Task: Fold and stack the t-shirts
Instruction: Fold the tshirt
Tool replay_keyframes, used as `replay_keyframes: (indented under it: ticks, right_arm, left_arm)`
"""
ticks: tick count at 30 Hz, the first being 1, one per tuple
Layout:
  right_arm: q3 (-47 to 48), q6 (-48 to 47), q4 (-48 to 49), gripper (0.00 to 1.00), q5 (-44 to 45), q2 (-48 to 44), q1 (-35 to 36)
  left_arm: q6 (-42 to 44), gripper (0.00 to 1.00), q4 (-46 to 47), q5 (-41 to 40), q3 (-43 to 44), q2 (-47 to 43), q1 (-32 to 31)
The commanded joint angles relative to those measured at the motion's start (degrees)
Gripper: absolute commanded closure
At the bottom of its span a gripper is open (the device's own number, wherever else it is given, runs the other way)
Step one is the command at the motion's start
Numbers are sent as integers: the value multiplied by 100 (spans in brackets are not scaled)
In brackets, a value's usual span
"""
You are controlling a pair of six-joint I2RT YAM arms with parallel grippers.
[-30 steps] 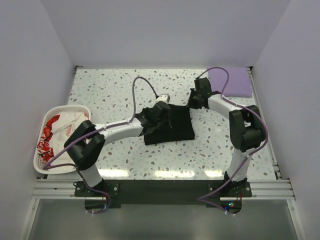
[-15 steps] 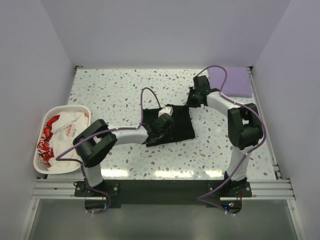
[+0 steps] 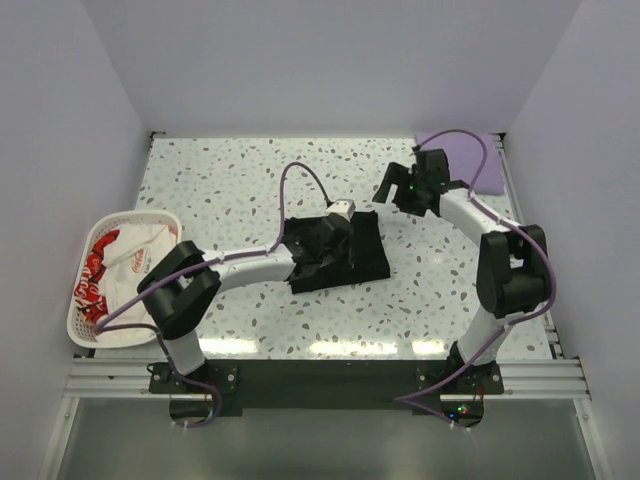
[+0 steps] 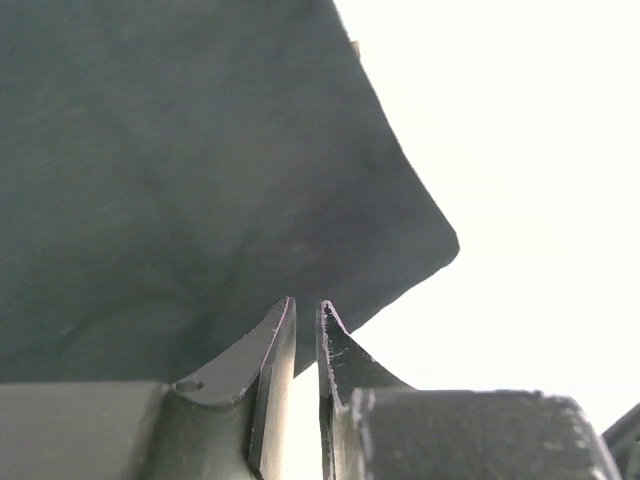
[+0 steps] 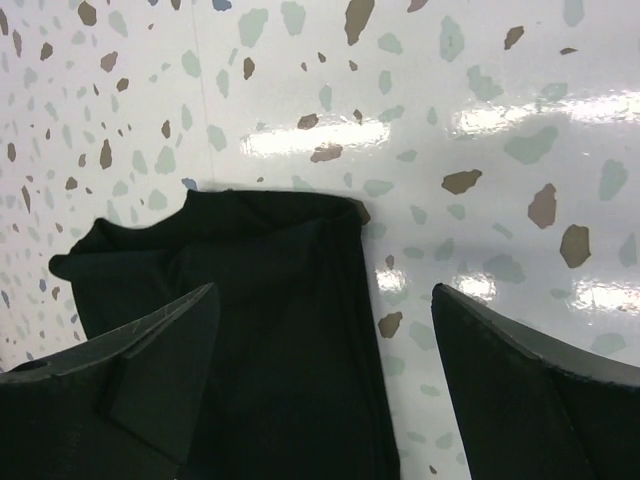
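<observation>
A folded black t-shirt (image 3: 362, 258) lies in the middle of the table. My left gripper (image 3: 335, 228) rests over its left part. In the left wrist view its fingertips (image 4: 306, 305) stand a narrow slit apart, bright table showing through and no cloth between them; the black fabric (image 4: 180, 150) lies just beyond. My right gripper (image 3: 392, 190) hovers off the shirt's far right corner, wide open and empty (image 5: 325, 290), with the shirt's edge (image 5: 270, 280) below it. A folded lavender t-shirt (image 3: 462, 158) sits at the back right. A white t-shirt with red lettering (image 3: 135, 250) lies in the basket.
The white slotted basket (image 3: 140, 215) stands at the left edge of the speckled table (image 3: 220, 180). Purple cables loop above both arms. Side walls close the table in on the left and right.
The right gripper has opened wide, let go of the black shirt's corner and drawn back to the right. The left gripper's jaws have parted slightly over the shirt.
</observation>
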Motion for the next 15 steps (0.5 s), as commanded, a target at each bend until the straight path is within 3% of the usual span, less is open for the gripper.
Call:
replay_keyframes:
  ticks: [1,15]
  right_arm:
    - [-321,27,397,9,-493,-205,-81]
    - [-1138,54,1161,11,-837,121,-54]
  left_arm:
    - [40,82,526,588,333,349,-44]
    - [-242,84,951,1029,148,1098,-71]
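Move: On the folded shirt's right half, the spot the left hand goes for is about 4 cm to its right, 1 cm back and 5 cm below; the shirt's near right corner is some 8 cm right and 4 cm back. From the right hand, the shirt's right edge lies about 4 cm back, 2 cm left and 8 cm down, its far right corner 1 cm back and 3 cm left, and the purple sheet's middle 16 cm right and 7 cm ahead. Sinking some 4 cm while sliding about 4 cm right, the left hand brings its almost shut fingertips down onto the shirt's right half and eases to a stop there, the wrist tipping and turning slightly clockwise. Meanwhile the right hand, jaws still wide open, drops about 5 cm and draws back some 3 cm, straddling the shirt's right edge near the far corner without closing. ##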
